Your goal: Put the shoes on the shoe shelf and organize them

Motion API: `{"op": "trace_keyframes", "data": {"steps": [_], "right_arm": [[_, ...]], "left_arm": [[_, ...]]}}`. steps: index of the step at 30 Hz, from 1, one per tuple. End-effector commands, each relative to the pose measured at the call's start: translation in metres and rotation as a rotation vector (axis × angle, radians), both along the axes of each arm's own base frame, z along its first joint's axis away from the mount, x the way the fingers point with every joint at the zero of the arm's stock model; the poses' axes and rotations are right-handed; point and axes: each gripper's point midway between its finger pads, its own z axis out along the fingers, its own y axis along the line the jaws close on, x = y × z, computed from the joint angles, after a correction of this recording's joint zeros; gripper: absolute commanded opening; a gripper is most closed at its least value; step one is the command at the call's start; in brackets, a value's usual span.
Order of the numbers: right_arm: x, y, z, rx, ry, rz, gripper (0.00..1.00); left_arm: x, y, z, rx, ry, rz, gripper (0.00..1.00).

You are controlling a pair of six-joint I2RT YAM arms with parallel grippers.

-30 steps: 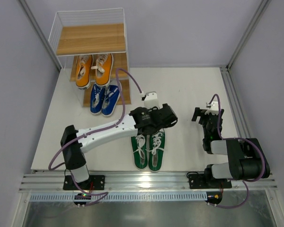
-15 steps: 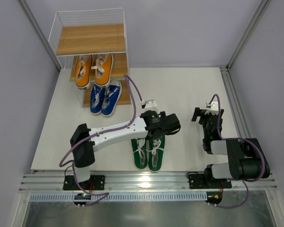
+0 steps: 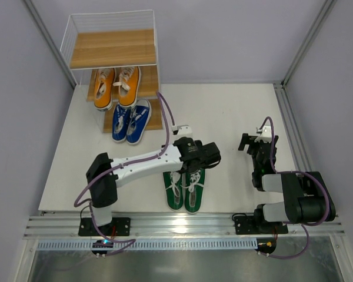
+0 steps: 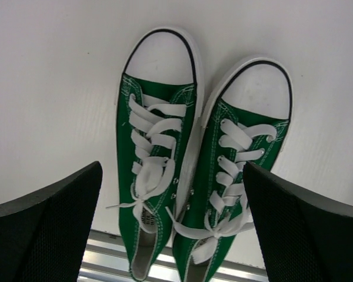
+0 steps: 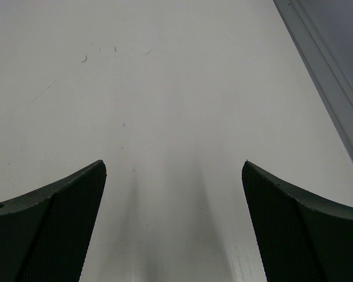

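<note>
The green shoes (image 3: pixel 186 189) lie side by side on the white table, heels toward the near rail. My left gripper (image 3: pixel 191 167) hovers over their laces, open. In the left wrist view the green pair (image 4: pixel 159 135) sits between the two wide-apart fingers (image 4: pixel 53 223), touching neither. The shoe shelf (image 3: pixel 112 50) stands at the far left. Its top board is bare, the orange shoes (image 3: pixel 116 87) are on the middle tier and the blue shoes (image 3: pixel 130 122) on the lowest. My right gripper (image 3: pixel 253 143) rests open over bare table on the right, nothing between its fingers (image 5: pixel 47 229).
Grey walls close in the table on the left, back and right, with a metal frame rail (image 5: pixel 329 76) along the right edge. The aluminium rail (image 3: pixel 182 224) with both arm bases runs along the near edge, just behind the green shoes' heels.
The left arm has drawn its wrist back and down over the green pair, with only a slight shift in the last half second. Its jaws stay wide. The right arm has not moved.
</note>
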Motion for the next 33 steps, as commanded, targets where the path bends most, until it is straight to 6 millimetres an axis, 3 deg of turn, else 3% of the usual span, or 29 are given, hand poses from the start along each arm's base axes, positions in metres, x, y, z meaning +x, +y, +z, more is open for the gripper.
{"op": "trace_keyframes", "data": {"steps": [1,2,3,5,6,7,9,10,14,18,22,24,29,33], "right_arm": [[0.010,0.000,0.026,0.006,-0.097,0.003,0.97],[0.011,0.000,0.027,0.006,-0.100,0.003,0.97],[0.011,0.000,0.027,0.006,-0.100,0.003,0.97],[0.010,0.000,0.027,0.006,-0.098,0.003,0.97],[0.010,0.000,0.026,0.006,-0.097,0.001,0.97],[0.011,0.000,0.027,0.006,-0.100,0.003,0.97],[0.011,0.001,0.027,0.006,-0.100,0.004,0.97],[0.011,0.001,0.027,0.006,-0.098,0.004,0.97],[0.010,0.000,0.026,0.007,-0.097,0.003,0.97],[0.011,0.001,0.027,0.006,-0.100,0.004,0.97],[0.011,0.000,0.027,0.006,-0.100,0.003,0.97],[0.010,0.001,0.026,0.006,-0.098,0.004,0.97],[0.010,0.000,0.027,0.006,-0.098,0.001,0.97],[0.010,0.000,0.027,0.006,-0.098,0.003,0.97]], "left_arm": [[0.013,0.010,0.032,-0.021,-0.118,-0.087,1.00],[0.011,0.017,0.026,0.091,-0.090,-0.231,1.00],[0.013,0.018,0.025,0.119,-0.096,-0.260,1.00],[0.014,0.034,0.023,0.187,-0.097,-0.186,1.00],[0.013,0.034,0.027,0.199,-0.080,-0.180,1.00],[0.009,0.032,0.016,0.231,-0.039,-0.192,1.00],[-0.001,0.021,-0.004,0.190,0.039,-0.251,1.00],[0.001,0.004,-0.002,0.089,0.009,-0.260,1.00],[0.002,0.000,-0.019,-0.036,0.010,-0.233,1.00],[0.007,0.000,-0.030,0.003,0.029,-0.195,1.00],[0.003,-0.016,-0.046,-0.014,0.084,-0.229,1.00],[0.004,-0.028,-0.044,-0.072,0.060,-0.251,1.00],[0.003,-0.025,-0.044,-0.082,0.047,-0.255,1.00],[-0.003,-0.021,-0.062,-0.055,0.092,-0.254,1.00]]}}
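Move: From the left hand, empty and open, the middle of the green shoe pair is about 12 cm below, roughly level fore and aft and some 2 cm to the right. The table's front edge is about 15 cm back, straight behind and 17 cm lower. The blue shoes on the bottom shelf stand roughly 28 cm ahead, 28 cm left and 8 cm lower. From the idle right hand, the green pair is about 33 cm left, 15 cm back and 7 cm lower. Downward goes the left hand, about 6 cm towards the green shoes, after first swinging a couple of centimetres left and rising slightly; on the way down it drifts back right to end a little right of its start. It turns some 15 degrees clockwise, squaring its wide-open fingers to the pair, and stops above the laces without closing. ##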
